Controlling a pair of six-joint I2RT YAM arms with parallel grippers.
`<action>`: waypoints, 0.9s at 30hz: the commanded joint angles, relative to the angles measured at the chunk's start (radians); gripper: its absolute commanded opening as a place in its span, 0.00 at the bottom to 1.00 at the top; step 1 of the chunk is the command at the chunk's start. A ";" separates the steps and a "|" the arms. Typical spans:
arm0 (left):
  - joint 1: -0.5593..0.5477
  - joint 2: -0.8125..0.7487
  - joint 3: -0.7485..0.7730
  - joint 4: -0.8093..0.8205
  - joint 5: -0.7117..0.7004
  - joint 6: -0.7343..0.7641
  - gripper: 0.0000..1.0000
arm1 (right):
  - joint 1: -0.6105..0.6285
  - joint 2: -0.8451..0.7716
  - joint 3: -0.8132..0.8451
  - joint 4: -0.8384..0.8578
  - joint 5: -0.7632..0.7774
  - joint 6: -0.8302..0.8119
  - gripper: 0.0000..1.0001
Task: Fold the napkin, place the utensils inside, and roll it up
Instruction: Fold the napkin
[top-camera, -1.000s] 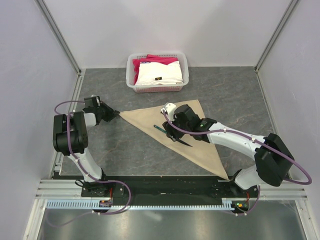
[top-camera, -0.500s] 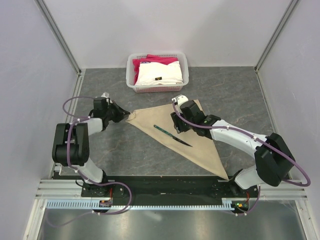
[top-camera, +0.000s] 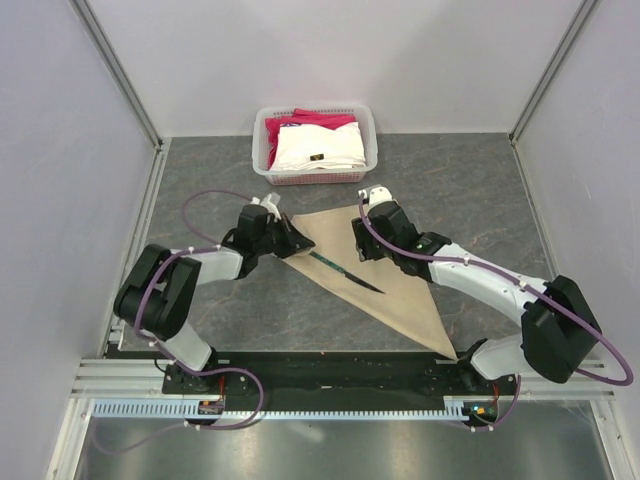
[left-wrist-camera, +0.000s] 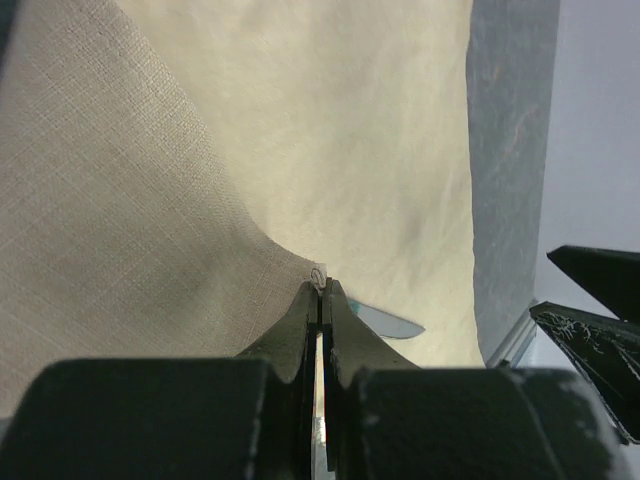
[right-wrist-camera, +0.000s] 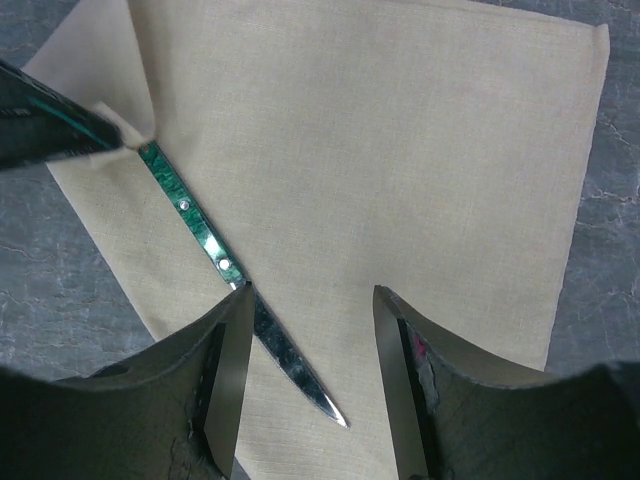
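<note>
The tan napkin lies folded in a triangle on the grey table. My left gripper is shut on its left corner and holds that corner lifted over the cloth, close to the knife's handle end. The knife, with a teal-green handle and a dark blade, rests on the napkin. My right gripper hovers open above the blade, holding nothing. In the left wrist view the pinched corner sits at the fingertips, with the knife's blade tip just beyond.
A white basket stands at the back with a white folded cloth and a pink-red one in it. Metal frame rails run along both sides, and the arm bases sit at the near edge.
My left gripper has travelled right, dragging the napkin's left corner over the cloth up to the knife. The right gripper has drawn back off the knife toward the rear right.
</note>
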 joint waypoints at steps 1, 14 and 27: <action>-0.092 0.052 0.014 0.125 -0.014 -0.087 0.02 | -0.004 -0.057 -0.018 0.025 0.039 0.033 0.59; -0.301 0.203 0.129 0.215 -0.043 -0.181 0.02 | -0.003 -0.125 -0.067 0.007 0.052 0.051 0.60; -0.407 0.279 0.197 0.225 -0.035 -0.201 0.02 | -0.003 -0.117 -0.070 0.002 0.054 0.048 0.60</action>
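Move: The knife, its middle some 11 cm to the right of the left gripper and 7 cm back, lies about 6 cm below it on the napkin. From the same gripper, the napkin's far right corner is about 25 cm to the right and 13 cm ahead; the basket is roughly 27 cm ahead and 2 cm to the right. From the open right gripper, the knife's middle is some 6 cm left, 4 cm back and 11 cm down. Keep the left gripper shut on the napkin's corner and draw it about 15 cm to the right and 7 cm back, low over the knife from the handle towards the blade, slowing as it goes and turning the wrist some 15 degrees clockwise. Ease the empty, open right gripper a couple of centimetres right and back. ##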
